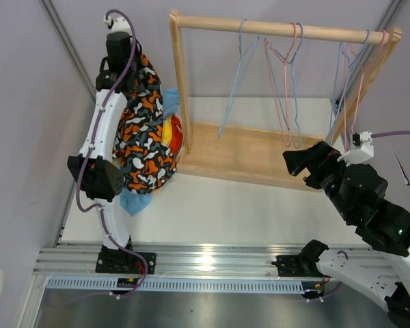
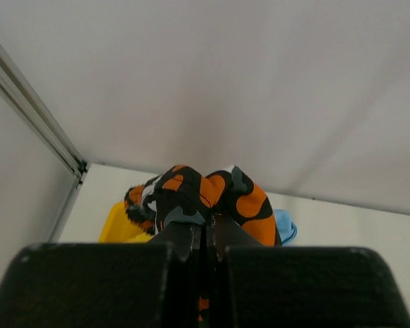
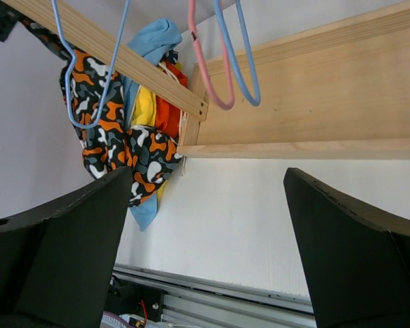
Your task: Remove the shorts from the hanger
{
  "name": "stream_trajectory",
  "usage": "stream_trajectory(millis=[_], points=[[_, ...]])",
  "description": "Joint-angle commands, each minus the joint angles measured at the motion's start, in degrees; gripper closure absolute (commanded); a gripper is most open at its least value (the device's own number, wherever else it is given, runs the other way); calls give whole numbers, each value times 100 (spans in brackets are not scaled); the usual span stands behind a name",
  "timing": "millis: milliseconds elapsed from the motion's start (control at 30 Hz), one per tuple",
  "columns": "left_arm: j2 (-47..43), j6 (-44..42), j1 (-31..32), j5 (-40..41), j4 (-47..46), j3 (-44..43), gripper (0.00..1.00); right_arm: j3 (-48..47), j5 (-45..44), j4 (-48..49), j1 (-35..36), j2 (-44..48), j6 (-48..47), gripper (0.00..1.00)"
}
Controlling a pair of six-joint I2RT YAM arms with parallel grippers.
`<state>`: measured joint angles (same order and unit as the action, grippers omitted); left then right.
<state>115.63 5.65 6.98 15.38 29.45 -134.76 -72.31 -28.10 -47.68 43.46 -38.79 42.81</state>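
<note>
My left gripper (image 1: 133, 67) is raised at the far left, shut on the black-orange-white blotch shorts (image 1: 145, 140), which hang from it beside the wooden rack's left post. In the left wrist view the fingers (image 2: 184, 239) pinch this fabric (image 2: 205, 195). Under it lie light blue shorts (image 1: 133, 201), yellow shorts (image 2: 119, 225) and red-orange shorts (image 1: 175, 130), piled together. The right wrist view shows the same pile (image 3: 116, 140). The hangers (image 1: 287, 89) on the rack are all bare. My right gripper (image 1: 306, 164) is open and empty near the rack's base. Dark blue cartoon shorts are out of view.
The wooden rack (image 1: 273, 29) spans the back, with its base board (image 1: 246, 154) on the white table. Several bare blue and pink wire hangers (image 3: 225, 61) dangle from the rail. A grey wall and metal post (image 2: 34, 109) stand at the left.
</note>
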Motion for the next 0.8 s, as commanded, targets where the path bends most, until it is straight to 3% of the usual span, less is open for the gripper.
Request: stream_trajectory(millis=[0, 33, 67, 100, 133, 167, 200, 367, 667, 767], points=[[-356, 365, -66, 211, -492, 1280, 100, -81, -161, 303, 22, -24, 9, 1], [-470, 436, -66, 333, -728, 1564, 100, -107, -170, 286, 22, -24, 8, 1], [-715, 611, -74, 334, -817, 2054, 91, -125, -178, 277, 22, -15, 0, 1], [-805, 691, -100, 239, -905, 2485, 76, -142, -187, 259, 22, -6, 17, 1], [-875, 744, -101, 212, -950, 2655, 55, -160, -179, 224, 22, 11, 26, 1], [-946, 753, -101, 150, -933, 2891, 8, -186, -170, 207, 31, 11, 35, 1], [-955, 762, -101, 193, -863, 2920, 1, -204, -152, 189, 22, 20, 35, 1], [-1489, 649, -101, 502, -581, 3077, 1, -354, -214, 48, 22, 134, -88, 1], [-4108, 622, -83, 387, -502, 3719, 1, 172, -108, 1067, 22, 749, -808, 1], [-5101, 683, -74, 212, -511, 4551, 1, 471, -117, 1296, 13, 1082, -879, 1]])
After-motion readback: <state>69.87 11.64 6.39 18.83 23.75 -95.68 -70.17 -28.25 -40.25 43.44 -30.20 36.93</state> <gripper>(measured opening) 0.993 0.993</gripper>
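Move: The left hand still grips the last patterned shorts; the yellow bin, already heaped with shorts, has its middle about 12 cm back, 3 cm to the left and some 35 cm below. The foot of the rack's left post stands roughly 14 cm back and 17 cm to the right; the blue shorts' end spills out some 34 cm back, straight behind. From the right hand the bin lies about 27 cm ahead and 50 cm left, about 32 cm below. Sinking about 17 cm and drifting slightly back, the left hand lowers the patterned shorts onto the bin's heap, fingers dipping 20 degrees and springing fully open on the way down so they let go. It then climbs fast, some 24 cm, while drawing back empty and tipping up, as the right hand, open, rises a little. ##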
